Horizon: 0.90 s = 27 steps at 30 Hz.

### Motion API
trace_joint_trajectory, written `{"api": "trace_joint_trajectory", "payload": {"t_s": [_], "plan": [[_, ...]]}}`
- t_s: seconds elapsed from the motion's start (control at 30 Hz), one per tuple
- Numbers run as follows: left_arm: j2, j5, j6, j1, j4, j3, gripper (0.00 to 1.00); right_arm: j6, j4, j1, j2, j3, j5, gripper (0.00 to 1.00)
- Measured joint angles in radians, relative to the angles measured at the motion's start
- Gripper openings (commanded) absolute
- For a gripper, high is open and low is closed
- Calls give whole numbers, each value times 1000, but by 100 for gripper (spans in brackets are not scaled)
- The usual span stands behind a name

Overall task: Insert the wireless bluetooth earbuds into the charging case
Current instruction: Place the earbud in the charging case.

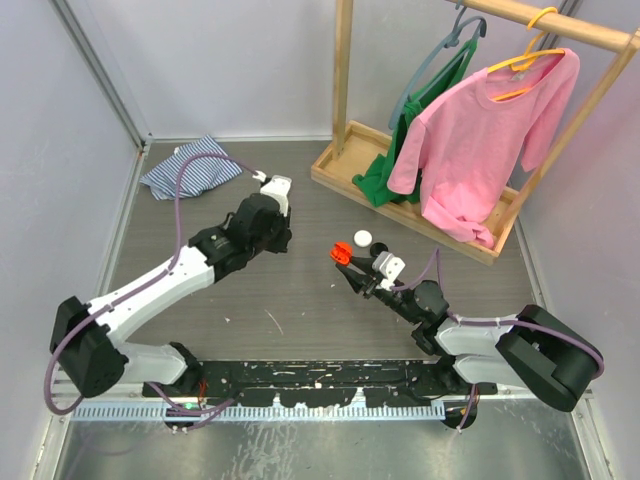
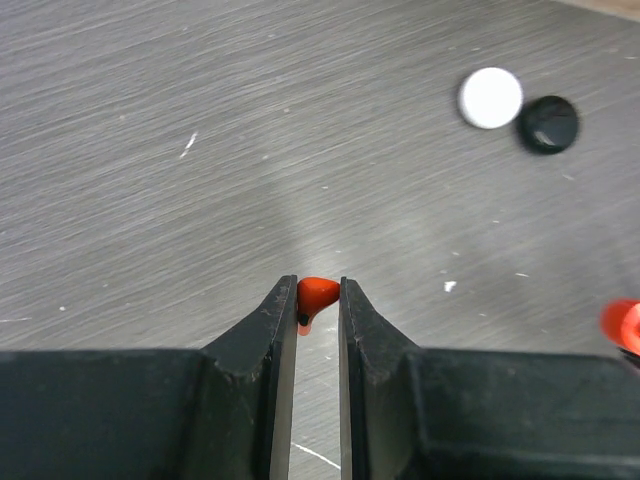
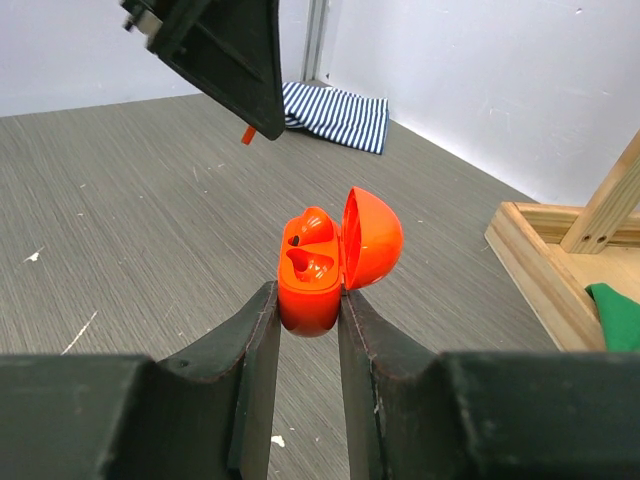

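A tiny red-orange earbud (image 2: 318, 296) with a dark spot is pinched at the very tips of my left gripper (image 2: 318, 290), which is shut on it above the table. My right gripper (image 3: 308, 300) is shut on the base of the red-orange charging case (image 3: 308, 290), whose lid (image 3: 372, 238) stands open to the right. The case's far socket (image 3: 310, 228) looks filled by an orange piece, and the near socket (image 3: 310, 265) is hollow. In the right wrist view the left gripper's fingers (image 3: 225, 60) hang up and left of the case, apart from it. In the top view the case (image 1: 339, 252) sits mid-table.
A white round puck (image 2: 490, 97) and a black one (image 2: 548, 124) lie side by side on the table beyond the case. A striped cloth (image 1: 190, 167) lies at the back left. A wooden rack (image 1: 345, 170) with a pink shirt (image 1: 480, 130) and green clothes stands at the back right.
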Motion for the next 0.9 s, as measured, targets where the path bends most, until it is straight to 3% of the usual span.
{"api": "trace_joint_trajectory", "payload": {"t_s": [0.47,0.9], "plan": [[-172,-24,-99,-179,133,-89,18,0,0,0,0,0,-5,1],[-200,-18,-132,-300,346,-171,18,3,0,0,0,0,-7,1]]}}
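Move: The open red case is already held in my right fingers, its middle about 1 cm ahead, left and above of that hand's point. From my left hand, which holds the red earbud, the case lies some 12 cm right, 7 cm back and roughly level. On the table about 17 cm below my left hand, the white disc is some 18 cm right and 6 cm ahead, the black disc 22 cm right and 3 cm ahead. I swing my left hand rightward and back towards the case, about 8 cm each way, while lifting it some 6 cm, quick at first and then slower. On the way I roll its right side up and turn it clockwise, about 25 degrees in all, so the fingers point flatter and more to the right; they keep the earbud pinched, and my right hand holds the case still. ##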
